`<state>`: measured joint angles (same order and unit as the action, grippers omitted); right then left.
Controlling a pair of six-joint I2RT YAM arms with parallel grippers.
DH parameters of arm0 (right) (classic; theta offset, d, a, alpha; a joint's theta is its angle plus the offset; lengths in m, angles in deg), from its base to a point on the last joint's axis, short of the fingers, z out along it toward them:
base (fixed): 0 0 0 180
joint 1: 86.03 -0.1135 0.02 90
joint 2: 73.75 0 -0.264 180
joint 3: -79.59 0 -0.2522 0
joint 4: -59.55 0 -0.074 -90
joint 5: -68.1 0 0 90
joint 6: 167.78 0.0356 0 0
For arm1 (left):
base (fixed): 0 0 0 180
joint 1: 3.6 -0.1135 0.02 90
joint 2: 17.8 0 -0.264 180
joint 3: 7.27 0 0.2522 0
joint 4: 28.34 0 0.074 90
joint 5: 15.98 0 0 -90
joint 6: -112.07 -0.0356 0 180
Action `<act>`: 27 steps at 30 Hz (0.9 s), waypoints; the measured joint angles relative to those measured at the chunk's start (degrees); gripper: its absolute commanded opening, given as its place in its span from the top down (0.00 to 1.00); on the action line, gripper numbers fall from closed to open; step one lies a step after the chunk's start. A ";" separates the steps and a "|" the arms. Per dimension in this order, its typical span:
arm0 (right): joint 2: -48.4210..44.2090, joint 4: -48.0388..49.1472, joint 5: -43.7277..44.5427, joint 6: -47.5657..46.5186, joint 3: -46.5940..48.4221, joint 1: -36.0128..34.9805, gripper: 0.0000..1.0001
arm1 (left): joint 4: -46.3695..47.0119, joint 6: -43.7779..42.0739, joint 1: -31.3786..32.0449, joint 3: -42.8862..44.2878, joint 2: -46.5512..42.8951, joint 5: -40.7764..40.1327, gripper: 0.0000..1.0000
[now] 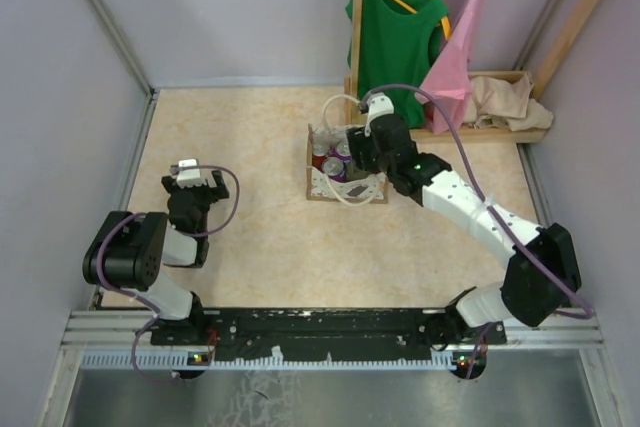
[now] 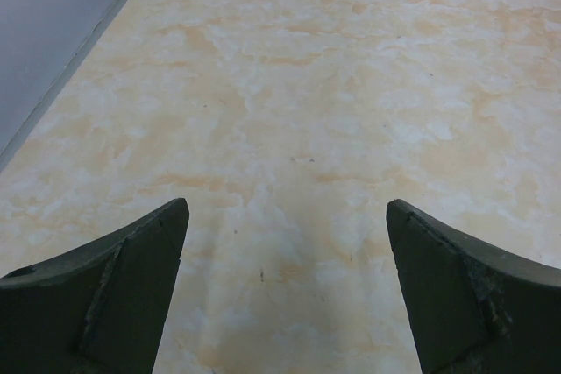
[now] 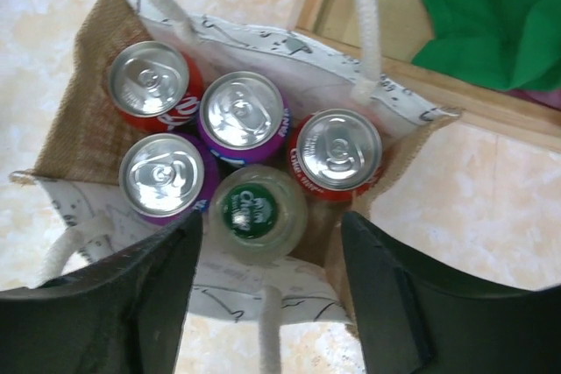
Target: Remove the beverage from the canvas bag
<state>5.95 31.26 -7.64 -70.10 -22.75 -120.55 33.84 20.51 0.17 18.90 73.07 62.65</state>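
Note:
The canvas bag [image 3: 83, 111] stands open on the table, beige with white loop handles [image 3: 364, 32]. Inside it stand several beverages: red cans [image 3: 337, 151], purple cans [image 3: 243, 116] and a clear bottle with a green cap [image 3: 257, 212]. My right gripper [image 3: 272, 221] hovers open just above the bag's right side, its fingers [image 3: 149, 286] straddling the bottle's top without touching it. From the top view, the right gripper [image 1: 355, 152] is over the bag [image 1: 318, 190]. My left gripper [image 1: 190, 179] rests open over bare table at the left, seen in its wrist view as the left gripper [image 2: 287, 208] with nothing between its fingers.
A wooden rack [image 1: 357, 27] behind the bag holds a green shirt [image 1: 400, 32] and a pink cloth [image 1: 455, 62]; its base tray [image 1: 500, 132] carries a tan cloth [image 1: 505, 102]. Grey walls [image 1: 60, 97] enclose the marbled table [image 1: 240, 137].

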 measured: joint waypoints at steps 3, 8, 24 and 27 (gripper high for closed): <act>0.00 0.00 -1.11 -0.13 0.00 -0.85 0.27 | 0.00 0.00 0.00 0.00 0.02 0.00 0.00; 0.42 -0.11 -1.81 0.50 -0.28 -1.36 0.18 | 0.00 0.00 0.00 0.00 0.02 0.00 0.00; 0.17 -1.53 0.37 5.42 -7.04 -1.64 0.14 | 0.00 0.00 0.00 0.00 0.02 0.00 0.00; -0.31 -1.31 0.83 5.68 -7.65 -1.81 0.14 | -0.02 0.00 0.00 0.00 0.02 0.00 0.00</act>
<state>5.65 29.95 -6.81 -64.41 -30.40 -122.37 33.82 20.51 0.17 18.90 73.09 62.65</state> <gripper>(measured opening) 0.856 0.998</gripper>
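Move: The green-capped bottle stands about 2 cm ahead of the right hand and 2 cm to its left, its middle some 15 cm down in the bag. Of the cans, all about as low, the right red can lies 8 cm ahead and 1 cm right of the hand, the back purple can 9 cm ahead and 5 cm left, the near purple can 2 cm ahead and 9 cm left. From the left hand the bottle is about 38 cm to the right, 2 cm ahead, 4 cm lower. Down and back, the right hand sinks about 6 cm towards the bag's near side while drawing back some 3 cm, after first easing barely a centimetre to its left and returning. The fingers spread from partly to nearly wide open and tip a little further down, ending near cap height just short of the green-capped bottle without gripping it. ##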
